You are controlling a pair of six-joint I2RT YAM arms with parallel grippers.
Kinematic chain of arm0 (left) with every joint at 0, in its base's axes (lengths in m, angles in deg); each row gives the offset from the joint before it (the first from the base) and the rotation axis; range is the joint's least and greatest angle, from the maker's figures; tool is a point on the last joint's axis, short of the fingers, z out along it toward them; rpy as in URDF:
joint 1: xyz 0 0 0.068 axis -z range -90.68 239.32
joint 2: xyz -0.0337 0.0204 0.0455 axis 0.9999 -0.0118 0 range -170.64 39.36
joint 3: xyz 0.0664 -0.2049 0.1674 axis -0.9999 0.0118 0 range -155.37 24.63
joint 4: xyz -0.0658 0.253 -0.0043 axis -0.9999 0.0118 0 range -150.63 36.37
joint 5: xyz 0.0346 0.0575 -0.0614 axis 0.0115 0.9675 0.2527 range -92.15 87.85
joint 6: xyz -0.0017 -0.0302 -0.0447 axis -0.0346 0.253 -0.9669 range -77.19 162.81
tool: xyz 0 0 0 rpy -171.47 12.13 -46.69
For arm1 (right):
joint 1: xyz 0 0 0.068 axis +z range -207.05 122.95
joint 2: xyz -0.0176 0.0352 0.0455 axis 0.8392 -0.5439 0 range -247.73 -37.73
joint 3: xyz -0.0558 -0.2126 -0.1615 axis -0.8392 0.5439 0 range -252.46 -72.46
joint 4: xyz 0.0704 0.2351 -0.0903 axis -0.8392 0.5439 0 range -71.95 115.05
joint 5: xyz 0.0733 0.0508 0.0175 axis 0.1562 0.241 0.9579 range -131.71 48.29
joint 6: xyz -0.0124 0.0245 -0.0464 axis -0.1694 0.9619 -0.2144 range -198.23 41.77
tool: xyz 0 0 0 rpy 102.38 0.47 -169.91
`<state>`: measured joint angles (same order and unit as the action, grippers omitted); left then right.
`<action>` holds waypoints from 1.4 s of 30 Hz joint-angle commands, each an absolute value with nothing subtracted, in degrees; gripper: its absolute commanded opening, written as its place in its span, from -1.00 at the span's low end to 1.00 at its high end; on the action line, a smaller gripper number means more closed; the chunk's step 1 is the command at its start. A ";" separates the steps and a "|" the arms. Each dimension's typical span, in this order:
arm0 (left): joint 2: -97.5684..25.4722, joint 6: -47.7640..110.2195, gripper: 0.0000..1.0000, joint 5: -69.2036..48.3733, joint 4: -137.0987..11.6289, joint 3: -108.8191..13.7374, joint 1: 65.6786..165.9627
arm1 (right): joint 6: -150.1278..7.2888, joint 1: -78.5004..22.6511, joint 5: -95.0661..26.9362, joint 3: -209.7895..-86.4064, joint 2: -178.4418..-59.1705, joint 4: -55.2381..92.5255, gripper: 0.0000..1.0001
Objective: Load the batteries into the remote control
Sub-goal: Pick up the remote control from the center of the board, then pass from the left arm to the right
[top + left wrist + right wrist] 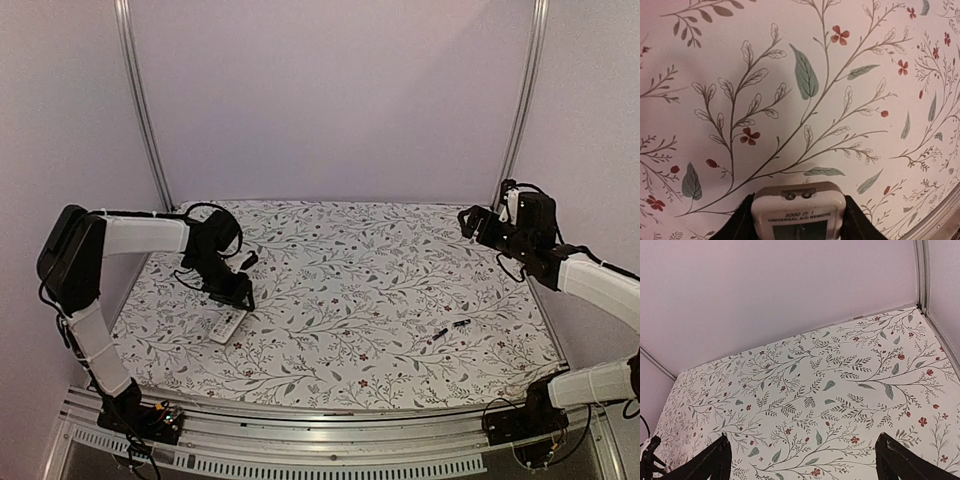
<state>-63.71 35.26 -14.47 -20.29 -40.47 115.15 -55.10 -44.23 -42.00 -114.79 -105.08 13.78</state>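
The white remote control (228, 325) lies face up at the table's left, its little screen showing in the left wrist view (799, 212). My left gripper (232, 292) is down at its far end, and its dark fingers (737, 225) press against both long sides of the remote. Two tiny dark batteries (439, 333) (461, 323) lie side by side at the right front of the table. My right gripper (468, 222) hangs high over the right rear, open and empty (802, 460), far from the batteries.
A floral cloth (350, 290) covers the table. Metal frame posts (145, 110) stand at the back corners, with plain walls behind. A metal rail (330, 420) runs along the front edge. The table's rim (940, 215) shows close to the remote.
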 commanded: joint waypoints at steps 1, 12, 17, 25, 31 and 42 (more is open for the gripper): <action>-62.67 37.85 -0.88 -21.16 -16.00 -44.76 114.78 | -56.15 -43.64 -36.78 -117.51 -104.89 12.65 0.98; -50.92 41.98 -0.97 -31.95 -16.70 -79.79 114.74 | -69.94 -21.49 -13.09 -130.66 -108.11 -0.40 0.98; -46.84 38.98 -1.00 -33.23 -16.10 -82.59 115.34 | -74.22 -9.80 -6.45 -146.11 -120.19 -5.21 0.98; -36.47 41.10 -1.00 -38.79 -33.11 -73.27 121.22 | -68.78 -3.96 -0.06 -158.65 -135.69 -15.20 0.98; -34.91 42.72 -1.00 -41.41 -36.17 -70.28 126.15 | -63.61 -2.91 -0.06 -165.37 -143.45 -16.26 0.98; -34.78 43.97 -1.00 -43.05 -35.65 -70.60 127.38 | -59.70 -2.54 6.86 -168.26 -148.67 -23.31 0.31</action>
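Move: Left fingers already grip the remote control near its head end, its middle about 4 cm back and 3 cm left. The meeting place in the air is some 46 cm above, 12 cm right and 8 cm back of the left hand. The empty right gripper has the remote about 60 cm to its left, 12 cm back and 20 cm below; one battery lies roughly 16 cm back, 4 cm left, and the other 13 cm back, 1 cm right, both some 21 cm below. Keep the left grip on the remote control and swing it up about 46 cm, bowing forward at first, then drawing back and right while the wrist turns the fingers from down to pointing right. Meanwhile sweep the open right gripper about 42 cm left, also up and back, yawing some 85 degrees counter-clockwise to face the remote, then start closing around its lower half. ##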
